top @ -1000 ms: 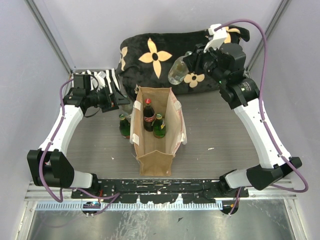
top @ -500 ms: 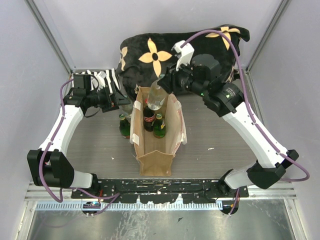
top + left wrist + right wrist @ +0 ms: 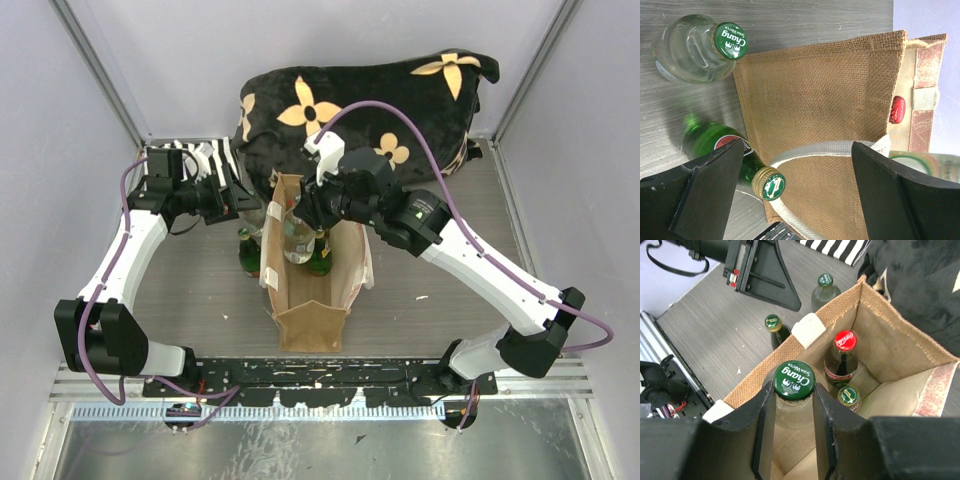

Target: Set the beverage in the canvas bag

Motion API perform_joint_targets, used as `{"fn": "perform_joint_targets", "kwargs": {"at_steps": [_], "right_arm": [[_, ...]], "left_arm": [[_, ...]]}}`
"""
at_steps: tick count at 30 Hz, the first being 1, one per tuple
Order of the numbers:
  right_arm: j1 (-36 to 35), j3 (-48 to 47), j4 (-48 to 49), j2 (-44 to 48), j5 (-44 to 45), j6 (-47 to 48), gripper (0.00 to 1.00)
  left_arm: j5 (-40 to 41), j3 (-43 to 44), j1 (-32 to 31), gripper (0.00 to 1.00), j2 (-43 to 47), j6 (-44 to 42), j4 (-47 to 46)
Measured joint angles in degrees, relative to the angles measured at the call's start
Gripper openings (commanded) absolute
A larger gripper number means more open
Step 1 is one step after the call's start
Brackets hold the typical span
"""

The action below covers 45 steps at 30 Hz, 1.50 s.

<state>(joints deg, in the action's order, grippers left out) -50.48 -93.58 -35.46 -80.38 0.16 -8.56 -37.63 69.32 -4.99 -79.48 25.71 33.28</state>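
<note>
My right gripper (image 3: 791, 390) (image 3: 306, 212) is shut on the neck of the beverage, a clear soda-water bottle (image 3: 794, 412) (image 3: 297, 236) with a green cap. It hangs upright over the open top of the tan canvas bag (image 3: 312, 325) (image 3: 890, 350), close to the bag's left wall. Inside the bag stand a red-capped cola bottle (image 3: 844, 352) and a green bottle (image 3: 849, 396). My left gripper (image 3: 800, 175) (image 3: 245, 200) is open beside the bag's left wall (image 3: 810, 90), with a cream handle (image 3: 815, 148) running between its fingers, nothing held.
Outside the bag, on its left, stand a green bottle (image 3: 715, 147) (image 3: 247, 252) and a clear green-capped bottle (image 3: 692, 50) (image 3: 824, 287). A black flowered cushion (image 3: 350, 100) lies behind the bag. A striped cloth (image 3: 215, 158) is at the back left.
My right arm has swung left from over the cushion, carrying the clear bottle to above the bag's opening. The left arm has not moved.
</note>
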Motion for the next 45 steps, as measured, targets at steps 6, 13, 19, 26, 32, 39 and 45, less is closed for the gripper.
{"fn": "perform_joint_targets", "kwargs": {"at_steps": [6, 13, 19, 26, 32, 39, 45], "right_arm": [[-1.60, 3.13, 0.81, -0.02, 1.38, 0.04, 0.01], [-2.29, 11.15, 5.95, -0.02, 3.39, 0.04, 0.01], [-2.34, 15.69, 8.96, -0.44, 4.52, 0.11, 0.01], [-2.34, 19.67, 15.45, -1.68, 4.94, 0.28, 0.01], [-2.36, 23.02, 19.26, -2.64, 4.92, 0.24, 0.01], [-3.19, 28.46, 23.61, -2.64, 5.38, 0.59, 0.01], [-3.96, 31.95, 26.32, -3.28, 5.79, 1.38, 0.01]], "left_arm": [[-0.02, 0.00, 0.00, 0.95, 0.00, -0.13, 0.02], [0.00, -0.24, 0.00, 0.95, 0.04, -0.15, 0.02], [0.02, -0.31, -0.02, 0.95, 0.04, -0.20, 0.07], [0.02, -0.31, -0.02, 0.95, 0.04, -0.42, 0.11], [0.04, -0.31, -0.04, 0.95, 0.04, -1.14, 0.59], [0.13, -0.31, -0.04, 0.95, 0.04, -1.55, 0.90], [0.22, -0.31, -0.04, 0.95, 0.04, -1.68, 0.92]]}}
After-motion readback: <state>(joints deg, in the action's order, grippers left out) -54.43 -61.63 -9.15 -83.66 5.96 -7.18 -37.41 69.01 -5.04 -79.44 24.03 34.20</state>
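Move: The right hand holds the soda bottle by its neck over the canvas bag, whose middle lies about 22 cm below it, some 2 cm back and level sideways. In the bag, the Coke bottle stands about 9 cm ahead, 3 cm left and 24 cm below; the beer bottle about 5 cm ahead, 2 cm right and 25 cm below. From the idle left hand, the bag's middle is roughly 12 cm back, 14 cm right and 8 cm below. The right arm lowers the soda bottle almost straight down about 18 cm into the bag, easing only some 2 cm left as it goes, into the space on the base side of the Coke bottle and beside the beer bottle. The fingers keep their pinch at the neck, just under the green cap, while the wrist tips them about 10 degrees further downward. ##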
